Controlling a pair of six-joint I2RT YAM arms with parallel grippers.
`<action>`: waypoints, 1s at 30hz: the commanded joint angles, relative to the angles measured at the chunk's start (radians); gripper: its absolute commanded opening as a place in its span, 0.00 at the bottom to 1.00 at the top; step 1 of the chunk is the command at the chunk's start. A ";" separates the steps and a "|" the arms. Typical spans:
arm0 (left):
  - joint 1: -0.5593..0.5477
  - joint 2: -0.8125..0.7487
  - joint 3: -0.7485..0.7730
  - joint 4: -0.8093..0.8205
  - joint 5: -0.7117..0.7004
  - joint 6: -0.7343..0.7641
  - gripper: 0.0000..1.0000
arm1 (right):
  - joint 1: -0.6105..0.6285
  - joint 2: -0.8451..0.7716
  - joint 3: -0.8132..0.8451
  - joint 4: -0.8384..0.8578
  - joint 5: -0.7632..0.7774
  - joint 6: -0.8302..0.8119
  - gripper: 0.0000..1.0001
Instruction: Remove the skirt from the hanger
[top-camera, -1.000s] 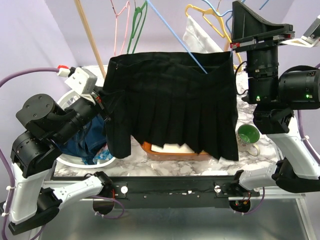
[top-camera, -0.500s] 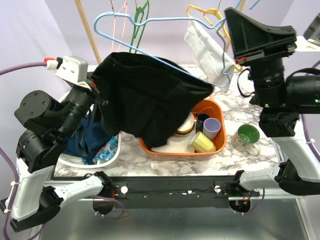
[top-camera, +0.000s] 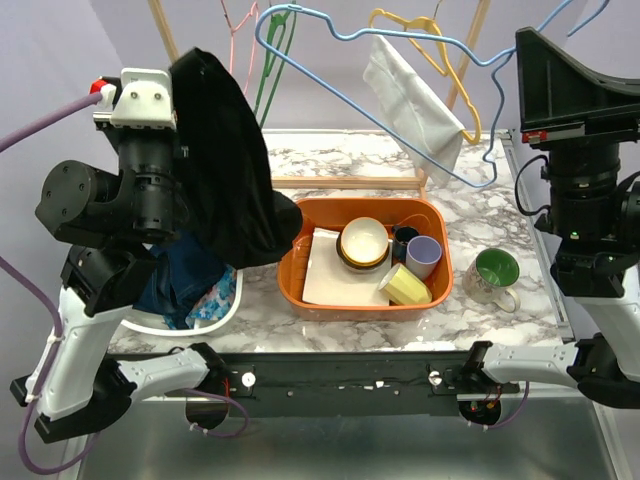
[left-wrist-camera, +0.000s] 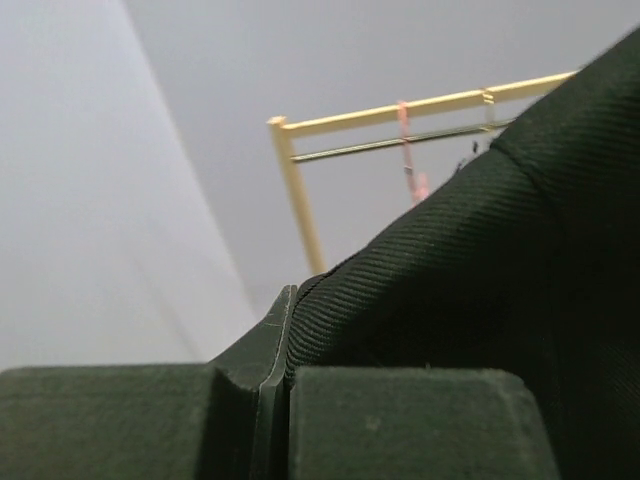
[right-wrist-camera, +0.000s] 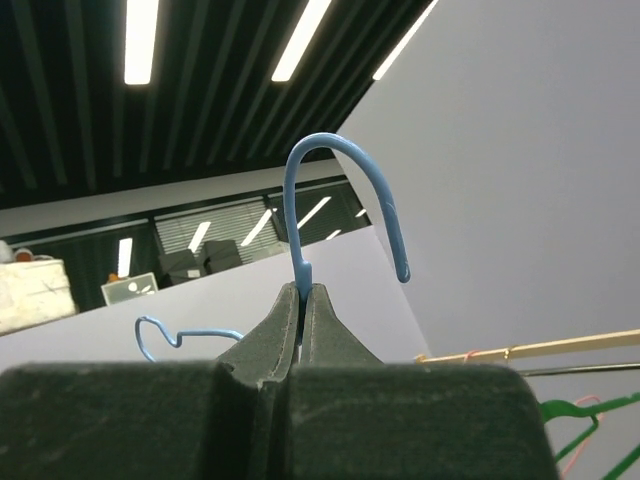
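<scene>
The black skirt (top-camera: 230, 170) hangs in a bunch at the left, clear of the blue wire hanger (top-camera: 345, 38). My left gripper (left-wrist-camera: 285, 300) is shut on the skirt's edge (left-wrist-camera: 480, 270); in the top view its fingers are hidden behind the cloth and the wrist camera. The hanger floats bare above the table and slopes down to the right. My right gripper (right-wrist-camera: 302, 290) is shut on the stem just under the hanger's hook (right-wrist-camera: 292, 210); in the top view its black fingers show there.
An orange bin (top-camera: 430, 215) holds a bowl (top-camera: 362, 243), cups and paper. A green mug (top-camera: 495, 270) stands to its right. At the left a white basket (top-camera: 215, 305) holds clothes. Behind, a wooden rack (top-camera: 345, 183) carries a yellow hanger (top-camera: 440, 50) with white cloth (top-camera: 410, 90).
The skirt has come off the hanger. My left arm swung it left and up into a bunch. My right arm lifted the bare hanger up and to the right.
</scene>
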 joint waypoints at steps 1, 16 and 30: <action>0.001 0.023 0.000 0.374 -0.228 0.407 0.00 | -0.005 -0.005 -0.044 0.008 0.069 -0.053 0.01; 0.069 0.093 -0.040 0.334 -0.285 0.392 0.00 | -0.005 -0.099 -0.177 0.034 0.079 -0.056 0.01; 0.622 0.053 -0.339 -0.367 -0.095 -0.631 0.00 | -0.005 -0.211 -0.318 0.036 0.100 -0.062 0.01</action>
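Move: The white basket that the left hand is taking the black skirt to lies roughly 12 cm to its left, 6 cm ahead and some 50 cm below. The denim skirt already in the basket sits about 3 cm ahead and 10 cm left, at much the same depth. The orange box is level with the basket in reach, some 31 cm to the hand's right. From the right hand, the basket is about 51 cm left, 15 cm ahead and far below. Still pinching the black skirt by its waistband, the left hand first swings left and slightly up, then drops about 15 cm while going on left and forward towards the basket, turning some 40 degrees counter-clockwise and tipping downward. The right hand keeps its grip on the empty blue hanger and sinks about 6 cm, after a brief reach forward. ##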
